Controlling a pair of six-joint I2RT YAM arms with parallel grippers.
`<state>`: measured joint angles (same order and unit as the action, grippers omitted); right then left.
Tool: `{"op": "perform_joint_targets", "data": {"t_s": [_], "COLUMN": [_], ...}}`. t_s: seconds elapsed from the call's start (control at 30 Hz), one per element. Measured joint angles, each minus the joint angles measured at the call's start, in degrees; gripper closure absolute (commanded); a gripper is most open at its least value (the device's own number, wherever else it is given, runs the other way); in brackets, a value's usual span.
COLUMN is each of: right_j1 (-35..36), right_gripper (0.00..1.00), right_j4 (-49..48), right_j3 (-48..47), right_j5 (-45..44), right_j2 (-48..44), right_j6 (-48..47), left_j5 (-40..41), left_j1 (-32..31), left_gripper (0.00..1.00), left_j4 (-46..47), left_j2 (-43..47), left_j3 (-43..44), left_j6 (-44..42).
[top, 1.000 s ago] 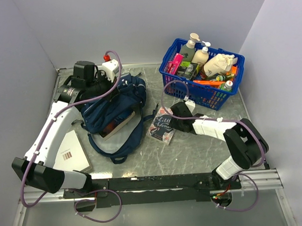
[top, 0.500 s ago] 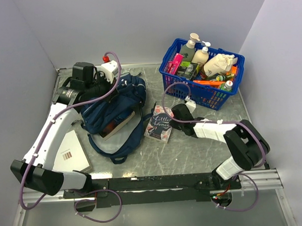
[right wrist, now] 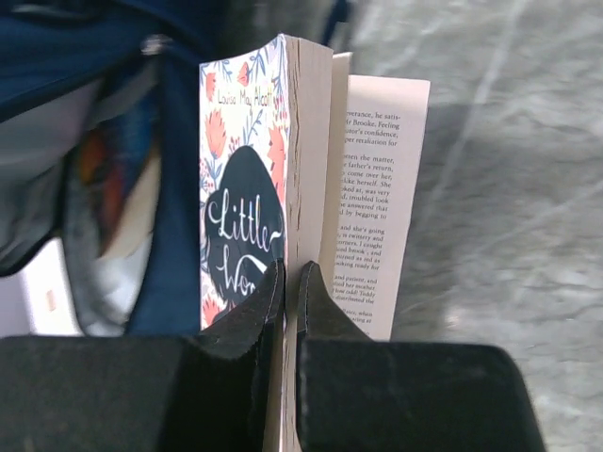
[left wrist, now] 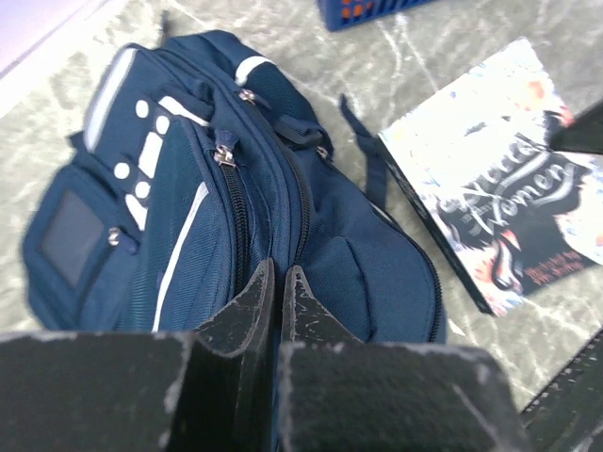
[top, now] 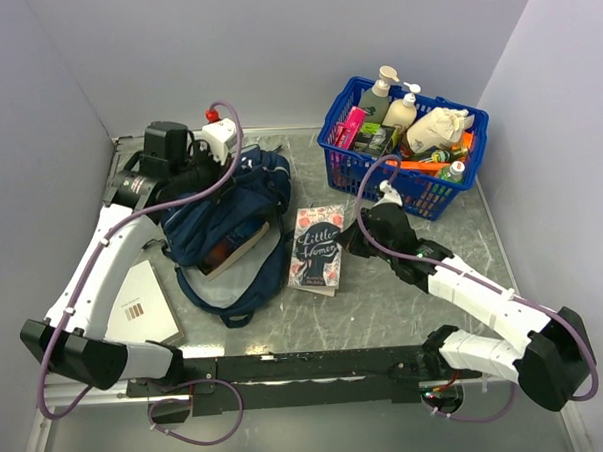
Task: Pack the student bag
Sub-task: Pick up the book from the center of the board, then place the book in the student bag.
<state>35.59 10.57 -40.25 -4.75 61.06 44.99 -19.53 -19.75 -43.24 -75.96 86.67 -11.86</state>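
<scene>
The student bag (top: 242, 194), navy blue, lies open at the table's left centre with a book (top: 240, 251) partly inside it. My left gripper (top: 207, 178) sits at the bag's top and is shut on a fold of its fabric (left wrist: 217, 188), jaws (left wrist: 280, 273) pressed together. A flowered paperback, "Little Women" (top: 318, 247), is held up just right of the bag. My right gripper (top: 354, 238) is shut on its right edge. In the right wrist view the jaws (right wrist: 290, 273) pinch the front cover and some pages (right wrist: 247, 179), and the bag (right wrist: 57, 56) lies beyond.
A blue plastic basket (top: 379, 175) full of bottles and packets stands at the back right, close behind my right wrist. A white box (top: 140, 308) lies by the left arm near the front left. Walls close in at the back and on both sides.
My right gripper has shut on the paperback and the arm has swung out to the right. The book has turned slightly and been lifted. The left arm has held still.
</scene>
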Motion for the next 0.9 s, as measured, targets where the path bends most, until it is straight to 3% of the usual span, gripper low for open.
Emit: {"op": "perform_joint_targets", "data": {"t_s": [0.2, 0.43, 0.73, 0.9], "right_j1": [1.9, 3.9, 9.2, 10.9], "right_gripper": [1.00, 1.00, 1.00, 1.00], "right_j4": [4.7, 6.2, 8.0, 8.7], "right_j3": [-7.9, -14.6, -18.4, -18.3], "right_j5": [4.6, 9.8, 13.3, 13.1], "right_j2": [-0.2, 0.5, 13.6, 16.0], "right_j6": [0.1, 2.1, 5.5, 6.8], "left_j5": [5.0, 7.2, 10.4, 10.9], "left_j1": [-2.6, -4.9, -8.2, -9.2], "left_gripper": [0.99, 0.99, 0.99, 0.99], "left_j4": [-4.3, -6.1, -10.3, -11.3], "left_j2": [-2.6, -2.7, -4.7, -5.0], "left_j3": [6.8, 8.1, 13.3, 13.9], "left_j6": [-3.5, -5.1, -6.7, -7.6]}}
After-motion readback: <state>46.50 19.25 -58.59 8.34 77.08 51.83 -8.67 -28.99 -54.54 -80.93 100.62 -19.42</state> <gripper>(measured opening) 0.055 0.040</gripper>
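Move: With Little Women already pinched in my right hand, the backpack's open mouth lies about 24 cm to my left, level fore and aft and roughly 8 cm lower; another book already sits in it, some 26 cm left, level and 10 cm down. The near strap loop lies about 12 cm back and 24 cm left, the blue basket 22 cm ahead and 17 cm right. From my left hand, gripping the bag's top, the mouth is some 11 cm back, straight in line, and 21 cm below. My right hand keeps its pinch on Little Women's edge and arcs about 11 cm left towards the backpack's mouth, climbing 9 cm, then sinking most of that again and drawing back 4 cm, turning counter-clockwise some 20 degrees and tipping down. My left hand still grips the bag and hoists it about 3 cm, easing slightly right and rolling its left side up. ##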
